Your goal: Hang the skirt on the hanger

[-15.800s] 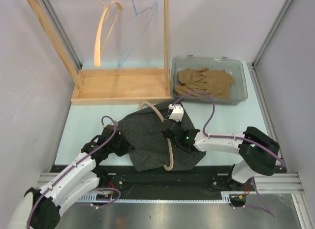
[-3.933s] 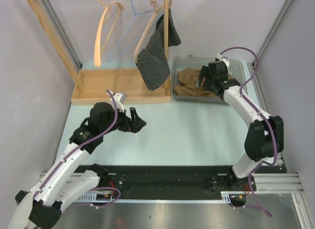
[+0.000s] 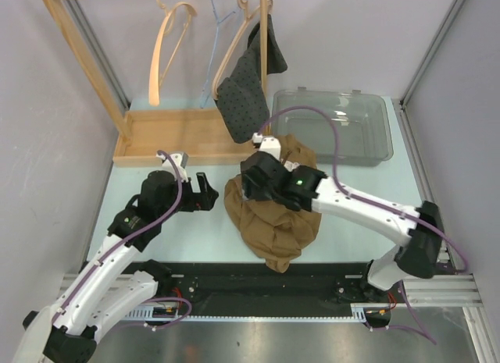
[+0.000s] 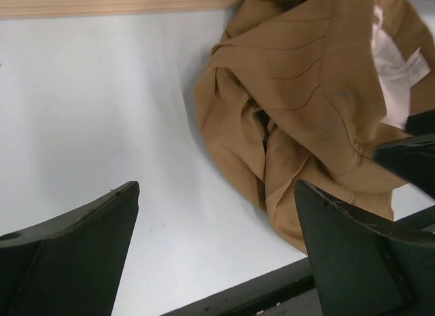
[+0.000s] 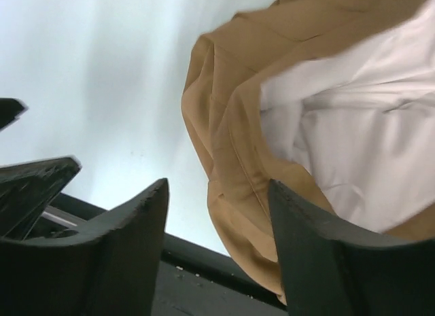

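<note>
A tan skirt (image 3: 273,222) lies crumpled on the table, its white lining (image 5: 353,139) showing in the right wrist view. My right gripper (image 3: 254,185) hovers over the heap's far-left part, jaws open, with tan cloth (image 5: 231,126) below and between the fingers, unpinched. My left gripper (image 3: 209,193) stands open just left of the skirt (image 4: 306,92), nothing between its fingers. On the wooden rack (image 3: 86,58) at the back hang a bare wooden hanger (image 3: 168,51), a blue wire hanger (image 3: 221,19) and a wooden hanger (image 3: 234,47) carrying a dark dotted skirt (image 3: 244,94).
A clear plastic bin (image 3: 375,140) stands at the back right, with nothing in it. The rack's wooden base tray (image 3: 180,137) lies at the back left. The table's black front edge (image 3: 234,269) runs just below the skirt.
The right arm has carried the tan skirt from the bin to the middle of the table and its jaws have opened. The left gripper has shifted slightly to the left.
</note>
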### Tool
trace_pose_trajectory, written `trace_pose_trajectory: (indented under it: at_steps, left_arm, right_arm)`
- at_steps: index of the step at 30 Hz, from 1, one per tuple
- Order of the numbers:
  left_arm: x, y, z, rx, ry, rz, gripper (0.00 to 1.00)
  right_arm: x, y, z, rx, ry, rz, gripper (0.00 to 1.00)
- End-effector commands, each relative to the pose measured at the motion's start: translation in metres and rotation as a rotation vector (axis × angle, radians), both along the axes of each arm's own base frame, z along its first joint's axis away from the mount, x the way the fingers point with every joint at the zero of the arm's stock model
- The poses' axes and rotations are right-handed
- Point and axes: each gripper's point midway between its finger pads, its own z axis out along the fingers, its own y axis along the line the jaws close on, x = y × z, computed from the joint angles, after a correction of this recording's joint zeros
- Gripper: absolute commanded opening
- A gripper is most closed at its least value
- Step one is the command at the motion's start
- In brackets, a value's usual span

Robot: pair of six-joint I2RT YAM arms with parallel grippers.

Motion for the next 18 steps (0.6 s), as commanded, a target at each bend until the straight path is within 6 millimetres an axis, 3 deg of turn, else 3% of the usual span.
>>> trace_pose_trajectory:
  at_steps: [1,3,5,7,8,11,14,15,17,18]
  left_arm:
    - [0.010,-0.018,0.023,-0.097,-0.086,-0.049,1.00]
    - [0.014,-0.032,0.021,-0.124,-0.084,-0.108,1.00]
    - [0.009,-0.051,0.020,-0.160,-0.064,-0.217,1.00]
    - [0.010,-0.067,0.017,-0.183,-0.038,-0.293,1.00]
    - [0.007,-0.075,0.018,-0.204,-0.022,-0.343,1.00]
    - [0.016,-0.084,0.016,-0.191,-0.005,-0.361,1.00]
    - [0.035,-0.087,0.020,-0.154,-0.038,-0.350,1.00]
    - [0.043,-0.089,0.031,-0.137,-0.078,-0.362,1.00]
    - [0.060,-0.093,0.025,-0.092,-0.063,-0.354,1.00]
    - [0.072,-0.093,0.036,-0.058,-0.094,-0.353,1.00]
  right_arm:
    - [0.011,-0.037,0.069,0.114,-0.148,-0.091,0.66]
    - [0.021,-0.059,0.086,0.132,-0.199,-0.149,0.70]
    - [0.037,-0.082,0.090,0.128,-0.215,-0.207,0.71]
    - [0.047,-0.100,0.080,0.105,-0.178,-0.239,0.72]
    - [0.062,-0.119,0.073,0.086,-0.158,-0.295,0.71]
    - [0.073,-0.140,0.042,0.010,-0.064,-0.330,0.67]
    - [0.079,-0.164,0.014,-0.086,0.001,-0.410,0.66]
    - [0.080,-0.169,0.007,-0.104,0.016,-0.428,0.66]
    - [0.077,-0.179,-0.013,-0.151,0.064,-0.463,0.67]
    - [0.076,-0.179,-0.019,-0.156,0.078,-0.474,0.67]
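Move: The brown skirt's right edge, up near its top, lies about 21 cm right of the right hand, 9 cm ahead and 9 cm below. The skirt's white lining is some 13 cm right and level with that hand, the plastic box 27 cm right and 26 cm ahead. The skirt's left edge is about 9 cm right of the left hand, level ahead, 9 cm below; the rack's wooden base is 22 cm ahead and 6 cm left. Still open, the right hand arcs some 16 cm rightward and forward, the left 8, towards opposite skirt edges. ##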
